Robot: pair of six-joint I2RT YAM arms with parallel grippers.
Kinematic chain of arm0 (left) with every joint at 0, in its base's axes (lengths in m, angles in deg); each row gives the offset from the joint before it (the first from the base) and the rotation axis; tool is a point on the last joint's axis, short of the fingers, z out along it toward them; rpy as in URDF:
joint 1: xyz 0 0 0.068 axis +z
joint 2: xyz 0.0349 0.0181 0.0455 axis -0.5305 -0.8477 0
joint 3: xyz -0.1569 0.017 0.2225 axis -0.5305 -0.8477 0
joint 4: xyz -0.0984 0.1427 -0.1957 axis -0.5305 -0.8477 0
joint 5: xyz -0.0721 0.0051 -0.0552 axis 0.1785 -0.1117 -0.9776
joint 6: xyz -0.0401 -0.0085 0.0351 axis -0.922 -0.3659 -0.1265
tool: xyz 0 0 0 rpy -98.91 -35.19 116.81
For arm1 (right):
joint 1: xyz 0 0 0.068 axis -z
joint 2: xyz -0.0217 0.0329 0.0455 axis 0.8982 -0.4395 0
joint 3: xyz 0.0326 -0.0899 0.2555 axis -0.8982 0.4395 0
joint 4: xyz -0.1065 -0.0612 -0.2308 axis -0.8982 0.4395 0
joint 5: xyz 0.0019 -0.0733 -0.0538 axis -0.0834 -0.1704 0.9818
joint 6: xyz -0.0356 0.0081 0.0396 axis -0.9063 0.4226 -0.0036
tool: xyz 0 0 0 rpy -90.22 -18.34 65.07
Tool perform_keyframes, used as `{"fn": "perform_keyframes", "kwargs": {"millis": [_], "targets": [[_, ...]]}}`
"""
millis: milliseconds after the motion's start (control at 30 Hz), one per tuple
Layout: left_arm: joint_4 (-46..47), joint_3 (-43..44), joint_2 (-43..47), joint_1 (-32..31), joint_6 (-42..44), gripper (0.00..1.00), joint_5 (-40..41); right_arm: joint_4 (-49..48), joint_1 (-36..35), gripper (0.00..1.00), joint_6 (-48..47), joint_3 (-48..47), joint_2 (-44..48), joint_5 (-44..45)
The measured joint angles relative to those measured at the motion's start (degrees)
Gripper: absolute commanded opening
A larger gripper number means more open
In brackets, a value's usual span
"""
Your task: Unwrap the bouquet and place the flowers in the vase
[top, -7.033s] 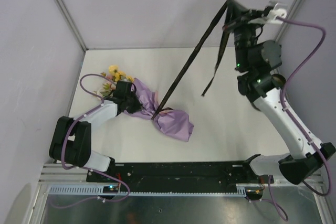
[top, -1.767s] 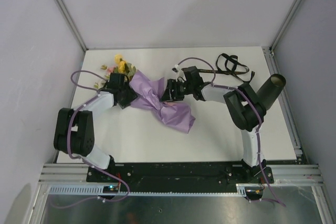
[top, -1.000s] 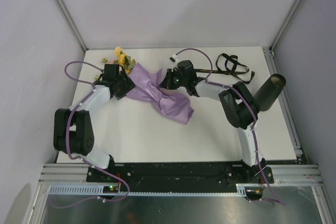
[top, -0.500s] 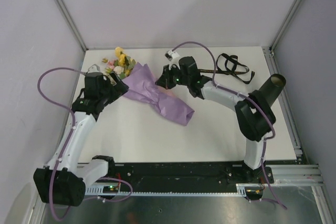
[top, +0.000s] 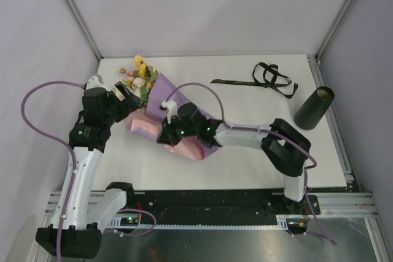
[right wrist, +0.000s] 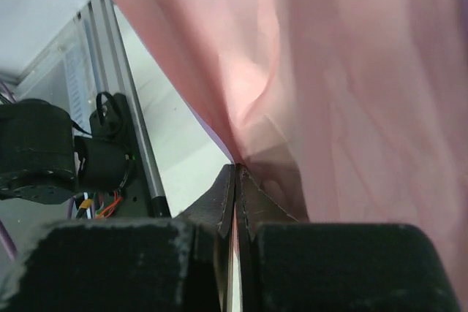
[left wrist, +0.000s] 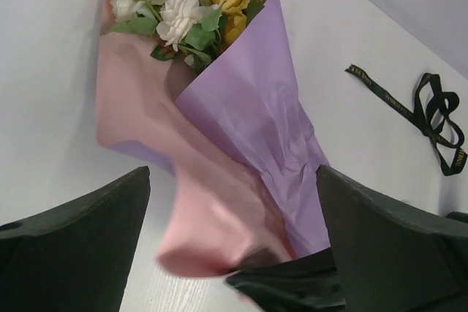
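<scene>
The bouquet (top: 161, 99) lies on the table at the left, its lilac paper (left wrist: 256, 107) peeled back to show the pink inside (left wrist: 146, 122). Yellow, pink and white flowers (top: 139, 78) (left wrist: 186, 1) stick out at the far end. My right gripper (top: 162, 138) (right wrist: 235, 174) is shut on a pink edge of the paper (right wrist: 329, 71), lifted over the near side of the bundle. My left gripper (top: 126, 95) (left wrist: 232, 246) hangs open above the bouquet, touching nothing. The dark vase (top: 314, 108) stands at the right edge, apart from both arms.
The black ribbon (top: 270, 80) (left wrist: 431, 115) lies loose on the table at the back right. White walls close in the back and sides. The arm-base rail (top: 202, 199) (right wrist: 110, 71) runs along the near edge.
My left gripper opened, let go of the bouquet and drew back and up. My right gripper pulled the paper edge across toward the near left, folding the pink inside open.
</scene>
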Motion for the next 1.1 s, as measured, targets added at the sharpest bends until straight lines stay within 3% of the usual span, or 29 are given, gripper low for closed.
{"fn": "perform_keyframes", "kwargs": {"millis": [100,233,333,433,667,933,1000,1100], "targets": [[-0.5,0.4,1.1,0.1,0.9,1.00,-0.1,-1.0,-4.3,0.01,2.4,0.0,-3.3,3.0],[-0.9,-1.5,0.9,0.2,1.0,1.00,-0.3,-0.9,-8.8,0.22,5.9,0.6,-6.4,7.2],[-1.1,-5.2,-0.2,1.0,1.0,1.00,-0.6,0.7,-9.4,0.44,7.5,0.9,-6.1,8.4],[-1.6,-8.3,-3.0,2.4,0.9,0.97,-1.2,4.9,-7.5,0.55,8.5,1.4,-3.0,7.6],[0.0,-14.3,-8.5,4.1,-1.0,0.83,-5.3,11.6,2.4,0.63,5.6,2.0,8.5,5.3],[3.9,-19.9,-12.7,5.0,-3.1,0.73,-6.6,15.8,10.5,0.74,2.2,2.0,9.7,2.5],[4.1,-20.7,-12.7,5.2,-3.4,0.67,-6.3,16.1,12.5,0.76,0.9,1.9,9.5,2.0],[4.9,-21.4,-12.6,5.4,-4.3,0.49,-4.8,17.1,14.7,0.77,-1.5,0.0,7.4,1.9]]}}
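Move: Just ahead and left of the left hand's drop line, about 2 cm each way, is the left edge of the bouquet's pink flap, roughly 20 cm below. The flowers stand some 20 cm ahead and the purple sheet about 8 cm ahead and 16 cm right, both some 20 cm or more below. The shut right fingers still hold the flap's paper; that left edge lies about 13 cm left, 8 cm ahead and 10 cm below them. Drawing the held paper back and down, about 6 cm each, and slightly left, the right hand opens and lets go, then swings forward, right and up to hover open over the purple sheet. The left hand meanwhile sinks almost 20 cm onto the flap's left edge, easing back 4 cm, tipping some 30 degrees down and narrowing its wide-open fingers to straddle that edge. ##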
